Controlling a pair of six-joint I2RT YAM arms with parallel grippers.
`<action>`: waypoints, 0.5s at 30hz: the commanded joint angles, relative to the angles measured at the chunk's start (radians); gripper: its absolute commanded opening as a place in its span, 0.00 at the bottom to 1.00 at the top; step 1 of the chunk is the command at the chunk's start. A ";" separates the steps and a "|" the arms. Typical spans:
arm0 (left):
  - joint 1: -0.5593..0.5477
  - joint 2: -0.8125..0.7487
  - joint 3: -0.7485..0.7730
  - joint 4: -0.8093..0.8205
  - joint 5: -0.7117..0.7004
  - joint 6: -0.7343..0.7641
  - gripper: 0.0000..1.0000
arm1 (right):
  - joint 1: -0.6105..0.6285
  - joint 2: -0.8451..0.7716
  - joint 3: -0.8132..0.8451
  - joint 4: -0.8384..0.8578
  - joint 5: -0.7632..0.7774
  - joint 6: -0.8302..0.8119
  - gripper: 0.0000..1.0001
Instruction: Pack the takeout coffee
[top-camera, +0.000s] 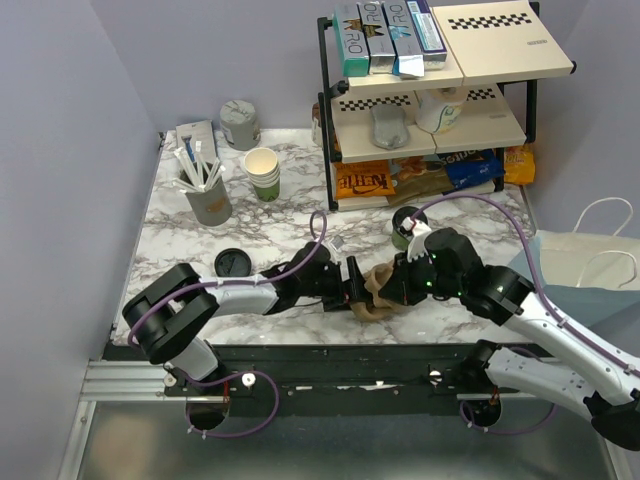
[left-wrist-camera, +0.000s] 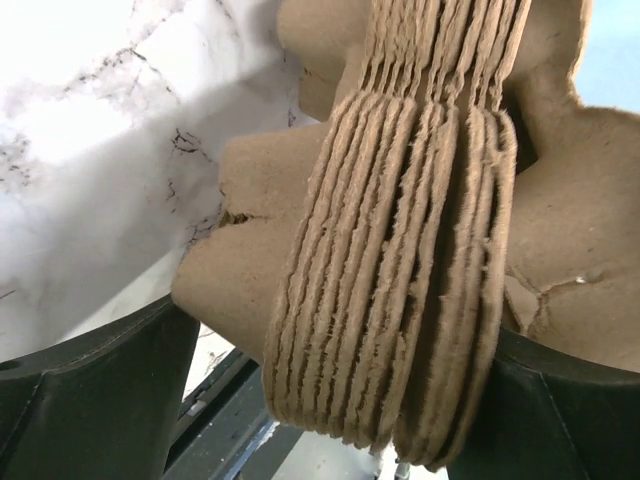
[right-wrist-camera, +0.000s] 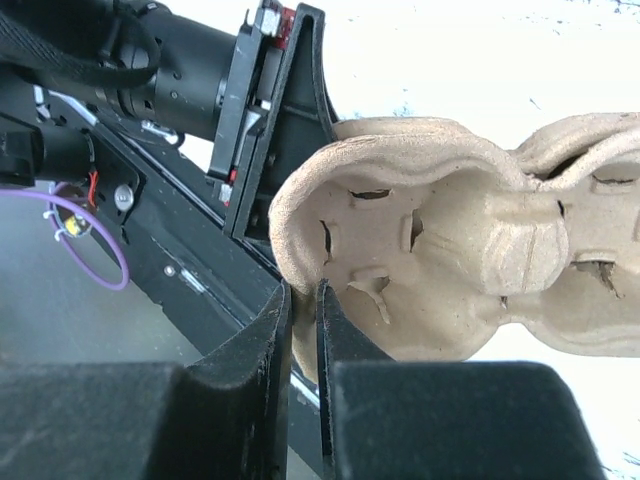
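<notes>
The takeout coffee (top-camera: 404, 224), a green cup with a black lid, stands just behind my right arm, partly hidden by it. A stack of brown pulp cup carriers (top-camera: 372, 296) sits between both grippers at the table's near edge. My left gripper (top-camera: 352, 290) spans the stack (left-wrist-camera: 400, 250) with its jaws wide and a finger against each side (left-wrist-camera: 345, 390). My right gripper (top-camera: 390, 290) is shut on the rim of one carrier (right-wrist-camera: 440, 250), pinching it between narrow jaws (right-wrist-camera: 303, 300).
A loose black lid (top-camera: 231, 263) lies at front left. Lidless cups (top-camera: 263, 172), a grey holder of stirrers (top-camera: 208, 200) and a grey canister (top-camera: 240, 125) stand at back left. A shelf rack (top-camera: 430, 100) is at the back. A light blue paper bag (top-camera: 585, 265) stands right.
</notes>
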 joint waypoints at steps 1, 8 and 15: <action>-0.006 0.022 0.044 -0.102 -0.048 0.034 0.93 | 0.006 -0.026 0.046 -0.011 0.019 -0.035 0.01; -0.006 0.061 0.114 -0.253 -0.073 0.028 0.72 | 0.006 -0.017 0.067 -0.034 -0.033 -0.099 0.01; -0.007 0.075 0.183 -0.421 -0.133 0.043 0.38 | 0.009 -0.020 0.104 -0.026 -0.124 -0.283 0.01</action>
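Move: The cup carrier's corrugated end already stands between the left hand's open fingers; the carrier's middle is about 5 cm to that hand's right, 1 cm ahead and some 2 cm higher. From the right hand, which pinches its rim, that middle lies roughly 2 cm ahead, 2 cm left and 4 cm below. From the left hand, the lidded cup stands about 15 cm ahead and 12 cm right, the loose black lid 6 cm ahead and 30 cm left. Around the carrier's corrugated end the left fingers close part-way, squeezing its two sides together, while the left hand sinks about 2 cm and tips its fingertips some 10 degrees steeper downward. The right hand keeps its pinch on the rim almost in place, with only a slight twist of the wrist. ##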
